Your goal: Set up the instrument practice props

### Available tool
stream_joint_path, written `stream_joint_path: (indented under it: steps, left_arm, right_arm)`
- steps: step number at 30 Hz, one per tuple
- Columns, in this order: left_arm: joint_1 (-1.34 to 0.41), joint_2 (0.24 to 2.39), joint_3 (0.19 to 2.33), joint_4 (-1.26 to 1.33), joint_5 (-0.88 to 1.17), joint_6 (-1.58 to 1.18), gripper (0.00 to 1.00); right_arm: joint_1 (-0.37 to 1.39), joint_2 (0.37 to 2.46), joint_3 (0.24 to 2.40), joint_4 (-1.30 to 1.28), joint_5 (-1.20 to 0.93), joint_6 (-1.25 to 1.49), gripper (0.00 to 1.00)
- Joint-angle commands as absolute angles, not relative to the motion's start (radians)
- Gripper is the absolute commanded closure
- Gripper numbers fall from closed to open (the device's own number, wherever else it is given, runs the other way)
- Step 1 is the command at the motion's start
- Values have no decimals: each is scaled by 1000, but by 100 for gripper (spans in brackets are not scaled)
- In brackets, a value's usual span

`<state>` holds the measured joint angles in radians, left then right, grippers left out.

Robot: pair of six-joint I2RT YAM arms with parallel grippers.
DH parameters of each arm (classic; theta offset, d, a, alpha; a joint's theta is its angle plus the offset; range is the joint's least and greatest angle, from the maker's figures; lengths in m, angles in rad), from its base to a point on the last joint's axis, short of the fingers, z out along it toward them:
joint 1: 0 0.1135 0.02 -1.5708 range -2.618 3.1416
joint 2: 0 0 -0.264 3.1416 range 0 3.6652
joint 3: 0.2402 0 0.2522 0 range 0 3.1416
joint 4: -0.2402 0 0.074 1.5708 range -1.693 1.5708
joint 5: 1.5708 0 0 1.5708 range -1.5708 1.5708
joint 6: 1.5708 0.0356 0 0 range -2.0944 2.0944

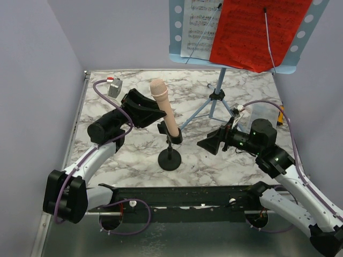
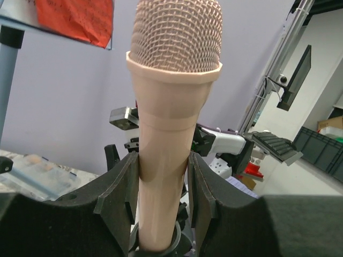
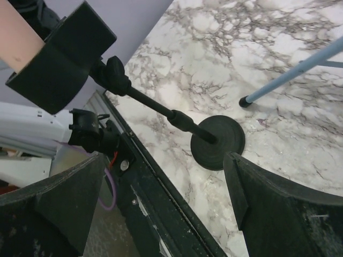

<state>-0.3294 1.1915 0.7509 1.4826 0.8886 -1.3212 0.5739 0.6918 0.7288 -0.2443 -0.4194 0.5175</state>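
The pinkish-beige microphone (image 1: 163, 107) stands tilted in the clip of its black stand, whose round base (image 1: 170, 159) rests on the marble table. My left gripper (image 1: 149, 111) is shut on the microphone body (image 2: 171, 107), with a pad pressed against each side. My right gripper (image 1: 208, 144) is open and holds nothing. It hovers right of the stand base (image 3: 217, 142), which lies ahead of its spread fingers (image 3: 284, 214). The light blue music stand (image 1: 241, 64) stands at the back on tripod legs (image 1: 214, 104). It carries white sheet music (image 1: 198, 27) and a red sheet (image 1: 257, 32).
A small grey camera is mounted on the left arm, with a cable running to it. A clear box (image 1: 263, 113) stands behind the right arm. The black rail (image 1: 177, 195) runs along the table's near edge. One blue tripod leg (image 3: 289, 77) ends close to the stand base.
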Motion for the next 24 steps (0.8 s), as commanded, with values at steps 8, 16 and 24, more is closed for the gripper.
stream_joint_path:
  steps: [8,16,24]
  left_arm:
    - [-336,1213,732,1639,973,-1327,100]
    - [-333,1174,738,1494,946,-1280,55]
    - [-297,1073,679,1340,880,-1182,18]
  right_arm:
    - [575,885,983,-106,-681,377,0]
    - [601,979,1139,-75,-647,409,0]
    - [658,1073,1273,-103,-550,405,0]
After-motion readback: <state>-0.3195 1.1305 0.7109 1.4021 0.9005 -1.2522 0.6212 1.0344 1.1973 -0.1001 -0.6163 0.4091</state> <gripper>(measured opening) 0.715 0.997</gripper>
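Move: Already reaching down into the clip, the microphone is still held by the left hand; the clip lies about 11 cm below that hand, 4 cm to its right and 1 cm ahead. From the right hand, the microphone's middle is some 14 cm to the left, 1 cm ahead and 16 cm up; the clip is about 10 cm left, 2 cm ahead and 6 cm up. The stand's round base sits roughly 13 cm left, 6 cm ahead and 26 cm down. Rising about 14 cm and swinging some 6 cm left, the wide-open right hand closes in on the microphone, its fingers tipping up nearly 20 degrees and turning a little counter-clockwise, without touching. The left hand sinks only about 1 cm, holds there, then spreads its fingers and lets go of the handle, staying around it. ##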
